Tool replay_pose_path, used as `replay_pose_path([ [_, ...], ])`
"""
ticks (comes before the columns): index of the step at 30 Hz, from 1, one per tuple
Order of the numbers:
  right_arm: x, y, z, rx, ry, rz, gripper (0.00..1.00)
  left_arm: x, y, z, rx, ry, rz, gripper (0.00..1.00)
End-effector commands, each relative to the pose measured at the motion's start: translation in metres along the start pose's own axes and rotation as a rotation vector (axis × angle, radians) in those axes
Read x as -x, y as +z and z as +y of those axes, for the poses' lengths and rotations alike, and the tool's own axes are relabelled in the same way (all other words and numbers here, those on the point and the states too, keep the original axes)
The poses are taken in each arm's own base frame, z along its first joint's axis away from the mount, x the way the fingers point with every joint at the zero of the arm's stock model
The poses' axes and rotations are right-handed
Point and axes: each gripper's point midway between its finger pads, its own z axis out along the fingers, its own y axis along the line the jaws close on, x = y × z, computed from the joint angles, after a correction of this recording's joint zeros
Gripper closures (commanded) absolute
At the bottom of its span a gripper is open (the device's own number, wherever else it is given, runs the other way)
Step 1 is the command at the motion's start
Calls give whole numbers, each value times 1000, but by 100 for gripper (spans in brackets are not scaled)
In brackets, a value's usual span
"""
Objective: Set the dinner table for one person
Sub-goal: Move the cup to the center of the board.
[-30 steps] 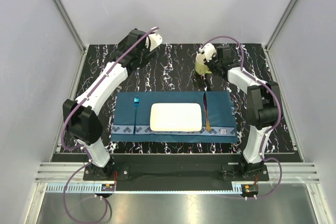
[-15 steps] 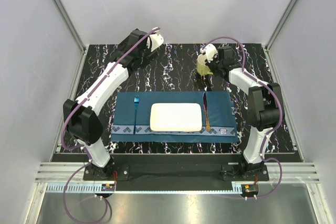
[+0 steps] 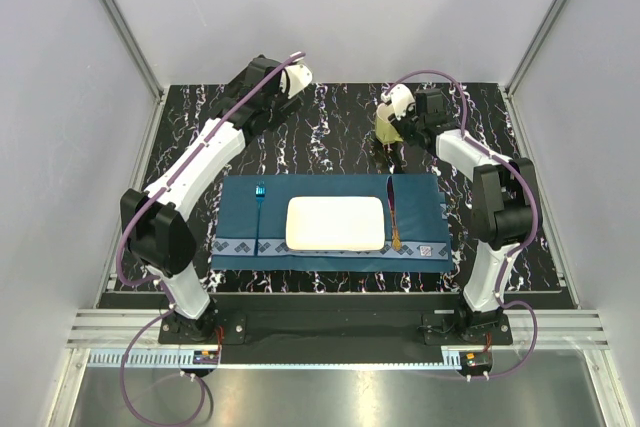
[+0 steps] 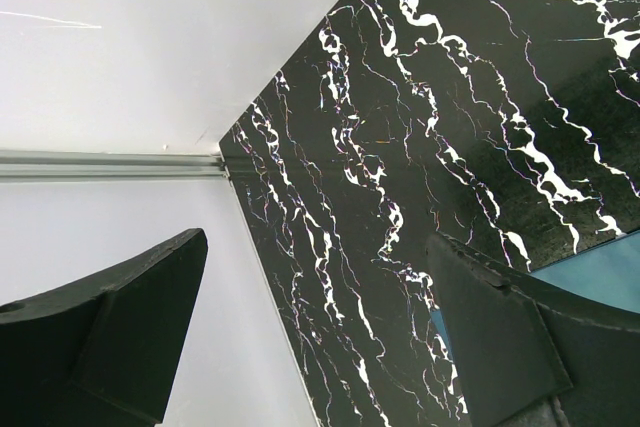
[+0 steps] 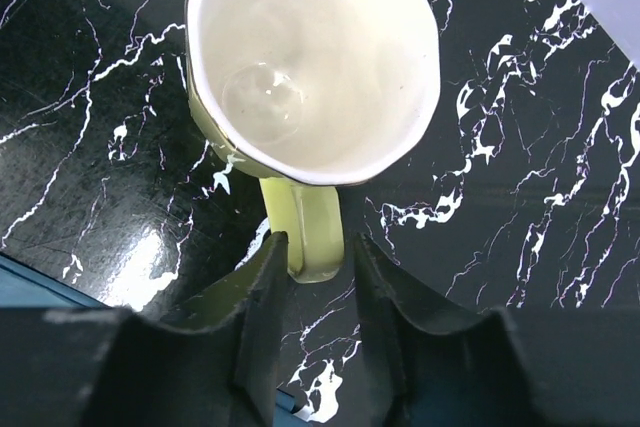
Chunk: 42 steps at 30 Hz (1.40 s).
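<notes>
The dinner table is black with white veins. On it lies a dark blue placemat carrying a white rectangular plate, a blue fork to its left and a knife to its right. A pale yellow-green mug with a white inside stands upright on the table behind the mat's right end. My right gripper straddles the mug's handle, jaws parted with a small gap on one side. My left gripper hangs wide open and empty over the table's far left.
White enclosure walls close in the table; the left wall and its metal rail lie just beside my left gripper. A corner of the placemat shows by the left gripper's right finger. Bare tabletop surrounds the mug.
My right gripper's jaws have widened off the mug handle, and the mug stays standing on the table. The left arm has barely moved.
</notes>
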Motion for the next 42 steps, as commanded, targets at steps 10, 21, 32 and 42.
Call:
replay_pose_path([
  [10,27,-21,-16,-36,0,-63,40,29,-22,28,70,-54,-97,1],
  [21,65,-36,-20,-14,73,-124,33,30,-21,27,63,-58,-101,1],
  [32,95,-65,-10,103,212,-96,28,34,-27,26,58,-37,-117,1],
  [42,77,-54,5,326,460,250,26,28,-25,15,30,-46,-119,1],
])
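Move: The cup's handle sits between the right hand's fingertips, which are already easing apart; the cup's middle is about 4 cm ahead and 4 cm left, nearly level with them. The knife's middle lies some 20 cm back, 2 cm left and 6 cm lower; the white plate is about 23 cm back, 19 cm left and 5 cm down. From the idle left hand the cup is roughly 8 cm ahead, 27 cm right and 17 cm below. The cup's handle comes free as the right fingers spread to about three-quarters open, the hand staying almost in place at first. Then the right hand climbs away ever faster, some 13 cm up and about 4 cm left, clear above the cup, rolling its left side up nearly 20 degrees and tipping about 10 degrees further down. ##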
